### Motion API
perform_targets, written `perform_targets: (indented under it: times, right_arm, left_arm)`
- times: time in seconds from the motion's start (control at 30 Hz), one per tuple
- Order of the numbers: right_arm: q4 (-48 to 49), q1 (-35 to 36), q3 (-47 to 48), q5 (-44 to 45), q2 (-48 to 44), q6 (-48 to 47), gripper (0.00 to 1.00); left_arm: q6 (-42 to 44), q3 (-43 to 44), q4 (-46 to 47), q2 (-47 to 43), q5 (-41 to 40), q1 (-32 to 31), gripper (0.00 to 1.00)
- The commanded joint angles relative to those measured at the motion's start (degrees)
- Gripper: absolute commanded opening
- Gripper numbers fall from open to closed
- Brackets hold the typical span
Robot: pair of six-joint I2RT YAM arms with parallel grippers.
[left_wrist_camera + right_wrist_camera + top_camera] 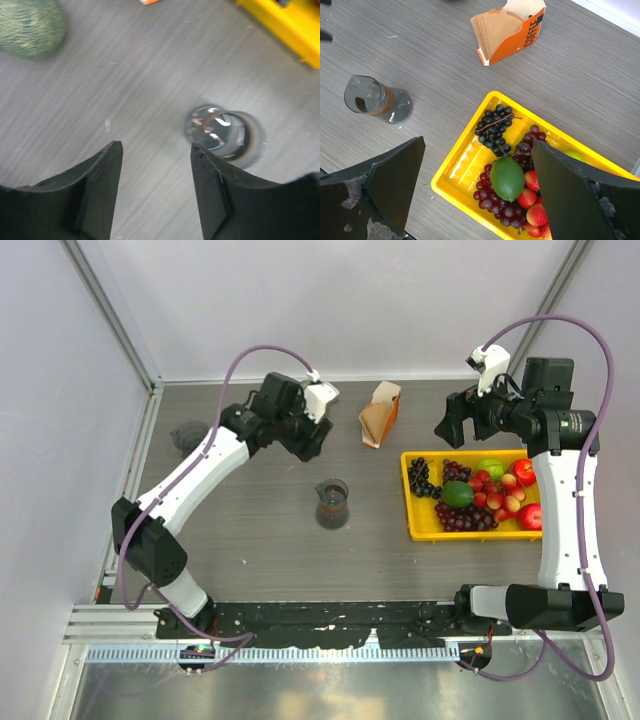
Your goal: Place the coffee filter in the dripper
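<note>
The dripper (187,436), a dark-grey cone, sits at the far left of the table, well left of my left gripper (308,445). That gripper (156,145) is open and empty above bare tabletop, with the glass jug (222,132) just past its right finger. A coffee filter on its own is out of view. Brown papers stand in a white-orange pack (380,412) (512,32) at the back centre. My right gripper (450,420) (479,142) hangs open and empty, high over the left end of the yellow tray (455,185).
The glass jug (332,504) (372,100) stands mid-table. The yellow tray (410,500) (285,25) at the right holds grapes, strawberries, a lime and apples. A round green textured thing (30,25) lies at the upper left of the left wrist view.
</note>
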Motion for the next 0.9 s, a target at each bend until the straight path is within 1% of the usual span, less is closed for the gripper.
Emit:
perform_targets:
  times: [0.0, 0.07, 0.17, 0.4, 0.63, 0.87]
  right_arm:
    - [1.81, 0.17, 1.88, -1.69, 0.2, 1.45, 0.95]
    - [1.9, 0.17, 2.14, -1.6, 0.47, 1.72, 0.96]
    - [1.9, 0.17, 2.67, -0.9, 0.38, 1.63, 0.95]
    - [1.46, 0.17, 2.23, -0.28, -0.15, 1.72, 0.95]
    - [1.28, 0.17, 2.4, -0.11, -0.15, 1.54, 0.95]
    - [1.28, 0.17, 2.14, -0.19, -0.32, 1.28, 0.96]
  left_arm:
    - [7.6, 3.99, -3.66, 4.63, 3.4, 3.64, 0.56]
    - [9.45, 3.64, -3.66, 6.12, 4.71, 3.64, 0.52]
    - [10.07, 3.55, -4.36, 8.32, 6.39, 3.64, 0.49]
    - [8.93, 1.53, -3.84, 11.14, 9.82, 3.11, 0.46]
    - [9.02, -3.12, -4.19, 9.3, 11.58, 0.57, 0.45]
    - [6.3, -6.56, -4.8, 6.75, 12.11, -0.49, 0.42]
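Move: The dripper, the brown-banded glass, stands about 6 cm back from the left gripper and 4 cm to its right, its middle some 13 cm below. The box of coffee filters is about 16 cm ahead and 15 cm right, the green melon 20 cm straight ahead, and the fruit tray's middle about level but 35 cm right. From the right hand, the dripper is roughly 27 cm left, 5 cm back and 23 cm down. Swing the left gripper about 3 cm forward and 2 cm left, clear of the dripper, then sink it some 12 cm while drawing it back about 7 cm against the dripper's far left side. Tip the fingers some 20 degrees steeper as it goes down, narrow their gap by about a third without shutting them, and nudge the glass back towards the base. ##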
